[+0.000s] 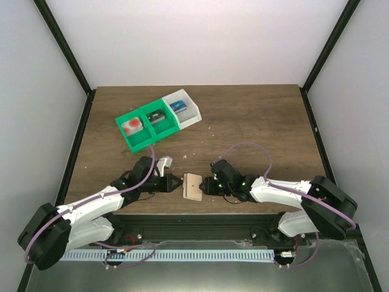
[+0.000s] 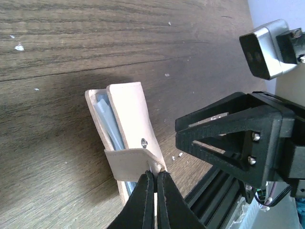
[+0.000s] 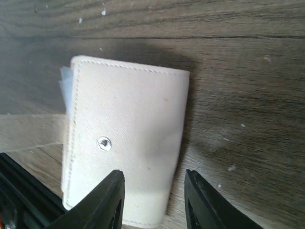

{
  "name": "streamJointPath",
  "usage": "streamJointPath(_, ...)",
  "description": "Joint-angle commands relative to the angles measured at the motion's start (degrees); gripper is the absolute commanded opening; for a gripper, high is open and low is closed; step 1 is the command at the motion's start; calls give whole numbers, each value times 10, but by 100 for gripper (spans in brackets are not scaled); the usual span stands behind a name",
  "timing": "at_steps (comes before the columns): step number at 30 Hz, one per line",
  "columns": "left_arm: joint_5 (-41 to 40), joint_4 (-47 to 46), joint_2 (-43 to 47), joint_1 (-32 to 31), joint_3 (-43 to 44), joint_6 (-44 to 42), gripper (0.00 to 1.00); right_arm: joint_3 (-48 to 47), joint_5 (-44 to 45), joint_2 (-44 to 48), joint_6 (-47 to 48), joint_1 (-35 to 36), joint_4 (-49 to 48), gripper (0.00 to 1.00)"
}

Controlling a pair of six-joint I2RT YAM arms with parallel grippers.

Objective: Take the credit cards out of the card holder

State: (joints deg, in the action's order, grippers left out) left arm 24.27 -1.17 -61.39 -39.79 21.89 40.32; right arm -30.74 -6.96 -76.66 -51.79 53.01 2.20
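Observation:
The card holder (image 1: 192, 186) is a pale folding sleeve lying near the table's front edge, between my two grippers. In the left wrist view the card holder (image 2: 127, 112) lies with its tab (image 2: 126, 163) folded across it, and the blue credit cards (image 2: 106, 121) show edge-on between its flaps. My left gripper (image 2: 156, 173) is shut on the tab's end. In the right wrist view the holder's snap side (image 3: 128, 129) faces up, and a pale blue card edge (image 3: 66, 88) pokes out at its left. My right gripper (image 3: 155, 191) is open, with its jaws astride the holder's near end.
A green bin (image 1: 138, 141) and a white bin (image 1: 193, 113) stand at the back left, holding a red-orange item (image 1: 132, 126), a dark item (image 1: 157, 117) and a blue item (image 1: 177, 106). The table's front edge and black frame lie just in front of the holder.

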Motion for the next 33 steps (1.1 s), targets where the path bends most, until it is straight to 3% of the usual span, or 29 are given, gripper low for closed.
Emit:
streamJointPath(1, 11, -14, 20, 2, -9, 12, 0, -22, 11, 8, 1, 1, 42, 39)
streamJointPath(13, 24, -24, 33, 2, -11, 28, 0, -61, -47, -8, -5, 12, 30, 71)
streamJointPath(17, 29, -26, 39, 2, -11, 32, 0, -81, -50, -31, -1, 24, 33, 77)
streamJointPath(33, 31, -26, 46, 2, -5, 35, 0, -97, -28, -59, 18, 31, 59, 77)
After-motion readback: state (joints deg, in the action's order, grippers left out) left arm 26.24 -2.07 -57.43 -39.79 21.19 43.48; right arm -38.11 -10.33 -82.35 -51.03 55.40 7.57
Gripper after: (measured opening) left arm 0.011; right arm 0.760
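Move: The card holder's middle lies about 4 cm to the left hand's right, 2 cm back and 6 cm below; that hand already pinches its strap. From the right hand the card holder is some 3 cm to the left, level fore and aft and 3 cm lower. The green-and-white tray stands well out, about 21 cm ahead and 8 cm left of the left hand, or 14 cm left of the right hand at the same distance ahead. Keeping its pinch on the strap of the card holder, the left hand draws it up about 2 cm. The right hand, its fingers spreading from a third to three quarters open, first dips slightly rightward, then lifts and swings some 4 cm left over the card holder, easing slightly back, and sinks again until its fingers straddle the near part; whether they touch it can't be told. ##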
